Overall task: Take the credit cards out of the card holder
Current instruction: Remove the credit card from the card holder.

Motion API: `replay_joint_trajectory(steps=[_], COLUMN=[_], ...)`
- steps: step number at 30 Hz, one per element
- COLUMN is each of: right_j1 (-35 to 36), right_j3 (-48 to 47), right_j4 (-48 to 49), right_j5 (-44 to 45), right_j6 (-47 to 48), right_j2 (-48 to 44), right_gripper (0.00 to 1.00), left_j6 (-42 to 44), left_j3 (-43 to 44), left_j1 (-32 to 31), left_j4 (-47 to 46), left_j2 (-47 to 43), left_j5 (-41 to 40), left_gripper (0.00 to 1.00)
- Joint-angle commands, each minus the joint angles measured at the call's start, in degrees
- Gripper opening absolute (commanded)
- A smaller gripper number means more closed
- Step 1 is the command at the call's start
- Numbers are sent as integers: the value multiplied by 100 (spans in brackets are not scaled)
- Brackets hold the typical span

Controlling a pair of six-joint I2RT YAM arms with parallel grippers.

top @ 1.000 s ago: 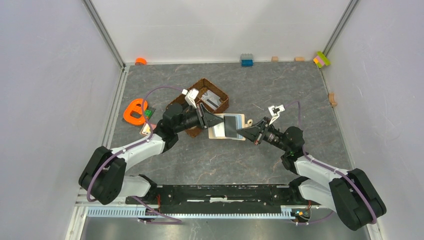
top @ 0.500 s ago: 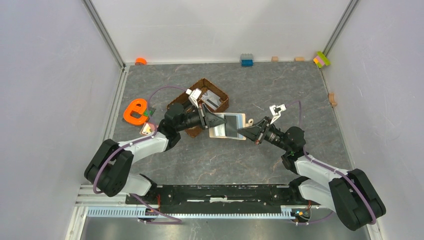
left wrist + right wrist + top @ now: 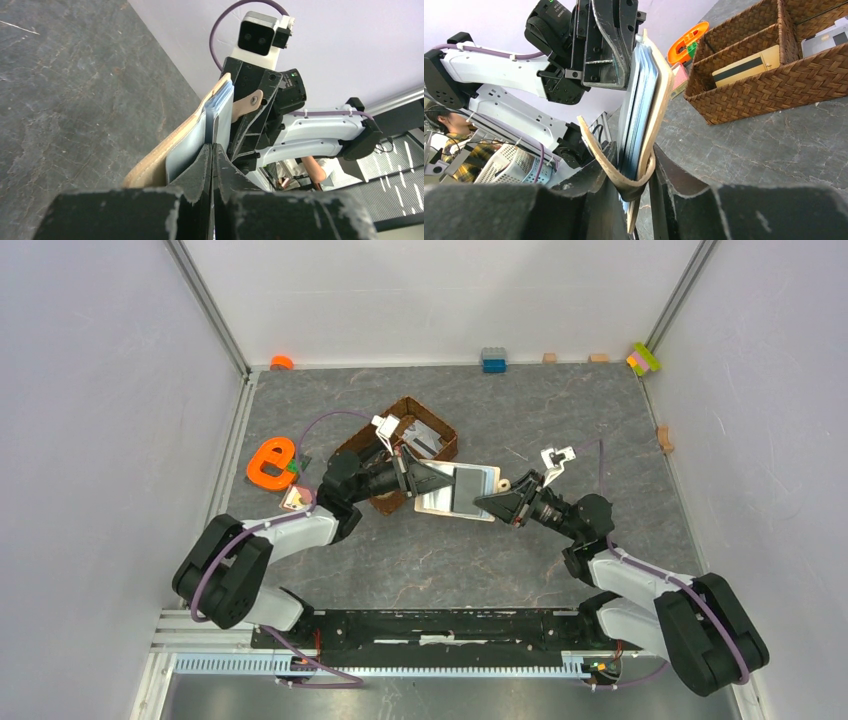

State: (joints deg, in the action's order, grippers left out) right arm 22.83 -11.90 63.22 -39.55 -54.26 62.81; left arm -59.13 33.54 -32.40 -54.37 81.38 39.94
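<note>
The beige card holder (image 3: 458,490) hangs off the table between my two grippers, its grey sleeves facing up. My left gripper (image 3: 432,480) is shut on a thin sheet among the sleeves (image 3: 220,107); I cannot tell whether it is a sleeve or a card. In the left wrist view the holder's tan cover (image 3: 160,155) lies left of the left gripper (image 3: 212,147). My right gripper (image 3: 636,150) presses from both sides on the holder's tab end (image 3: 644,120), with the strap loop squeezed between its fingers. A cream credit card (image 3: 744,67) lies in the basket.
The brown wicker basket (image 3: 372,502) stands just behind the left gripper, and a grey card (image 3: 824,40) lies in its far compartment. An orange letter toy (image 3: 268,462) and a small pinkish card (image 3: 293,498) lie left of it. Small blocks (image 3: 493,360) line the back wall.
My left gripper has closed on the inside of the holder. My right gripper's jaws have widened a little round the tab end. The holder has barely shifted sideways.
</note>
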Motion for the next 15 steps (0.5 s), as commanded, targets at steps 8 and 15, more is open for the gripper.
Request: replay_joint_trajectory(steps=[8, 15], right_j1=[-120, -274], right_j3=[-26, 58], right_j4=[1000, 1091], right_j5=[-202, -203], right_j6=[-448, -565], right_j2=[199, 204], right_gripper=[7, 0], left_j6=[-289, -108], left_j3=[-5, -25], left_j1=[-30, 13], left_j4=[-524, -175], left_j2=[69, -33], left_j5=[221, 60], left_gripper=[2, 2])
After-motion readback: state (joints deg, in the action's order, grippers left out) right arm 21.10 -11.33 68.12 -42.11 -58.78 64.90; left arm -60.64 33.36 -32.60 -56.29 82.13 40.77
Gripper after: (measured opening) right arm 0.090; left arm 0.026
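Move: The open card holder is between the open right fingers at its right-hand edge; its middle lies about 4 cm to that hand's left and 2 cm ahead, roughly level. The left gripper tips are some 5 cm left and 4 cm ahead of the right hand, and the wicker basket about 18 cm left, 10 cm ahead and 18 cm below. From the left hand, the holder's middle lies about 2 cm back and 1 cm right, level. Right fingers close almost fully, pinching the holder's right edge nearly in place; left fingers keep their grip. ##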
